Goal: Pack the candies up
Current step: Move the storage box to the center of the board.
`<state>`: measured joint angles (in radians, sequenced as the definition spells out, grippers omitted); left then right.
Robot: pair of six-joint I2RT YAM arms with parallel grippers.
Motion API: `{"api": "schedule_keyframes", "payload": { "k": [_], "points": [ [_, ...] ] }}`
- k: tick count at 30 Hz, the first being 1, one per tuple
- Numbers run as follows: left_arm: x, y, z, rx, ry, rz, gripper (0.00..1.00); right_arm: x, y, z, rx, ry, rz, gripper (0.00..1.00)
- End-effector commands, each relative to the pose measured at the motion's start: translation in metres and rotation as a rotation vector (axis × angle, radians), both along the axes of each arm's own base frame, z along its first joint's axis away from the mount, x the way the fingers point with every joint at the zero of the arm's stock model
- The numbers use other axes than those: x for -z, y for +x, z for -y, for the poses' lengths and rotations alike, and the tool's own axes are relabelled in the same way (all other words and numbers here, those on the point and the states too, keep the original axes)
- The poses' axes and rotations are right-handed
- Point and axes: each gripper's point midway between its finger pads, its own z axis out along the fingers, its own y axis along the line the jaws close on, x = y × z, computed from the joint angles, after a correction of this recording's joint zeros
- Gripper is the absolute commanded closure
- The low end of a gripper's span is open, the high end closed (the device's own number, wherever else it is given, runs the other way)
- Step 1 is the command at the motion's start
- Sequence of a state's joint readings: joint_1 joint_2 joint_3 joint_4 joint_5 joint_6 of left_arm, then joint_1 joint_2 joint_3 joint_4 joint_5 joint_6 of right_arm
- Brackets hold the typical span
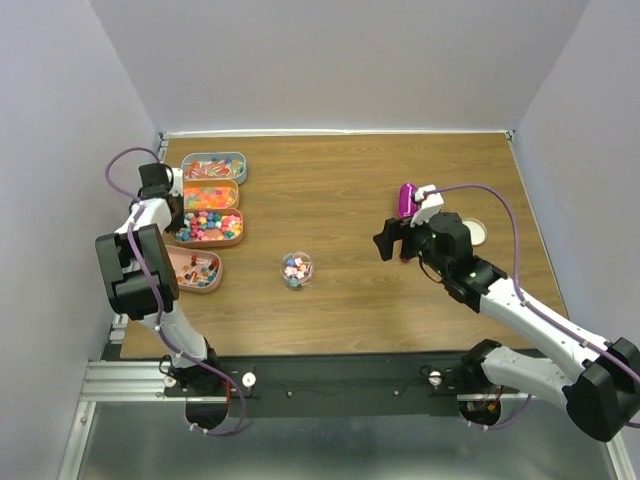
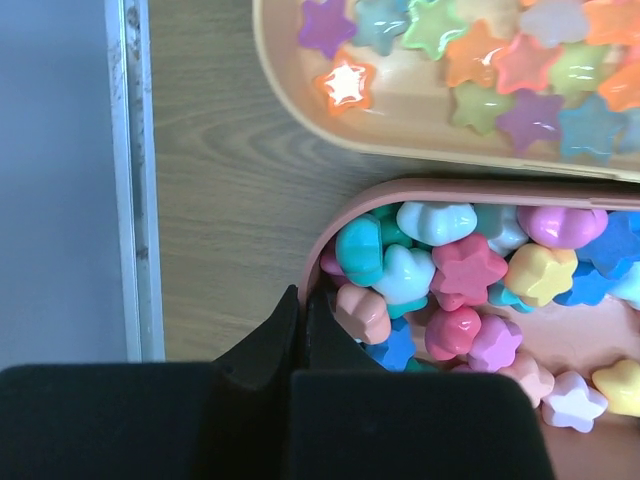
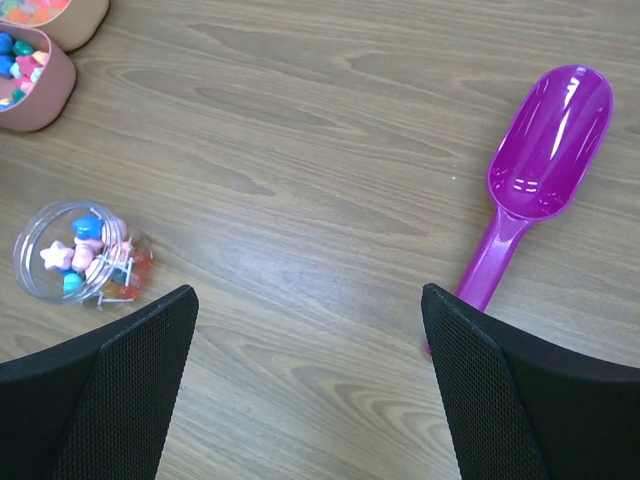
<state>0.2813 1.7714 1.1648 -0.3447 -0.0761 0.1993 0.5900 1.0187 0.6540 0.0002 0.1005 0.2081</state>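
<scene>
The candies lie in trays at the table's left: pastel stars and hearts (image 2: 470,270) in a pink tray (image 2: 330,232), translucent star gummies (image 2: 480,60) in a tan tray (image 2: 290,80) behind it. A small clear jar (image 1: 297,269) at the centre holds a few candies (image 3: 85,255). My left gripper (image 1: 173,222) is shut, its tips (image 2: 300,300) right at the pink tray's left rim; whether the rim is pinched does not show. My right gripper (image 3: 310,330) hangs open over bare wood, the magenta scoop (image 3: 545,150) just to its right and the jar (image 3: 60,255) to its left.
Several candy trays (image 1: 178,236) stand in a column along the left edge, one teal (image 1: 241,166) at the back. A round cream lid (image 1: 482,232) lies right of the scoop (image 1: 407,198). A metal rail (image 2: 135,170) borders the table beside the left gripper.
</scene>
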Motion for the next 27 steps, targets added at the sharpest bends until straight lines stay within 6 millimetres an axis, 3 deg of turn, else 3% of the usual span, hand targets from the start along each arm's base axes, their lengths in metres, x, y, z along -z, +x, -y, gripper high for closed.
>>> {"api": "schedule_keyframes", "payload": {
  "k": [1, 3, 6, 13, 15, 21, 27],
  "points": [
    [0.008, -0.014, -0.035, -0.074, 0.118, -0.069, 1.00, -0.003, 0.000, 0.002, 0.011, -0.008, 0.029, 0.02],
    [0.005, -0.014, -0.040, -0.093, 0.134, -0.069, 0.99, -0.001, 0.000, 0.001, 0.007, -0.011, 0.025, 0.02],
    [0.005, -0.012, -0.047, -0.116, 0.145, -0.077, 0.83, 0.001, 0.000, 0.001, 0.007, -0.015, 0.018, 0.02],
    [0.019, -0.017, -0.053, -0.160, 0.153, -0.104, 0.80, 0.008, 0.002, 0.000, 0.007, -0.025, 0.001, 0.02],
    [0.017, -0.017, -0.055, -0.176, 0.156, -0.092, 0.70, 0.006, 0.003, 0.000, 0.009, -0.024, 0.004, 0.02],
    [-0.003, -0.006, -0.054, -0.197, 0.135, -0.002, 0.53, 0.007, 0.006, -0.002, 0.014, -0.033, -0.011, 0.02],
    [-0.055, 0.006, -0.046, -0.251, 0.092, 0.183, 0.40, 0.006, 0.008, 0.002, 0.042, -0.066, -0.052, 0.02]
  ]
}}
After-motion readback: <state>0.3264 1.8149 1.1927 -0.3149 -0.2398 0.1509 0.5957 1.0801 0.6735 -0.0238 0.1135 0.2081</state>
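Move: The left hand, shut on the left end rim of the storage box of bright candies, has that box's middle about 10 cm to its right, 1 cm ahead and 3 cm below. The orange-candy box lies about 9 cm right and 11 cm ahead of the hand, the lollipop box about 5 cm right and 11 cm back, both some 4 cm below; the box is going between them. From the right hand, the storage box lies roughly 54 cm left, 8 cm ahead and 15 cm below. Leftward by about 5 cm, sinking a little over 1 cm on the way, the left hand carries the storage box by its end rim into the row between the orange-candy and lollipop boxes, turning some 10 degrees counter-clockwise. Its fingers spread to over half open as it goes, ending astride the rim, and it starts to lift at the last. The right hand, empty and open, sinks slightly. ##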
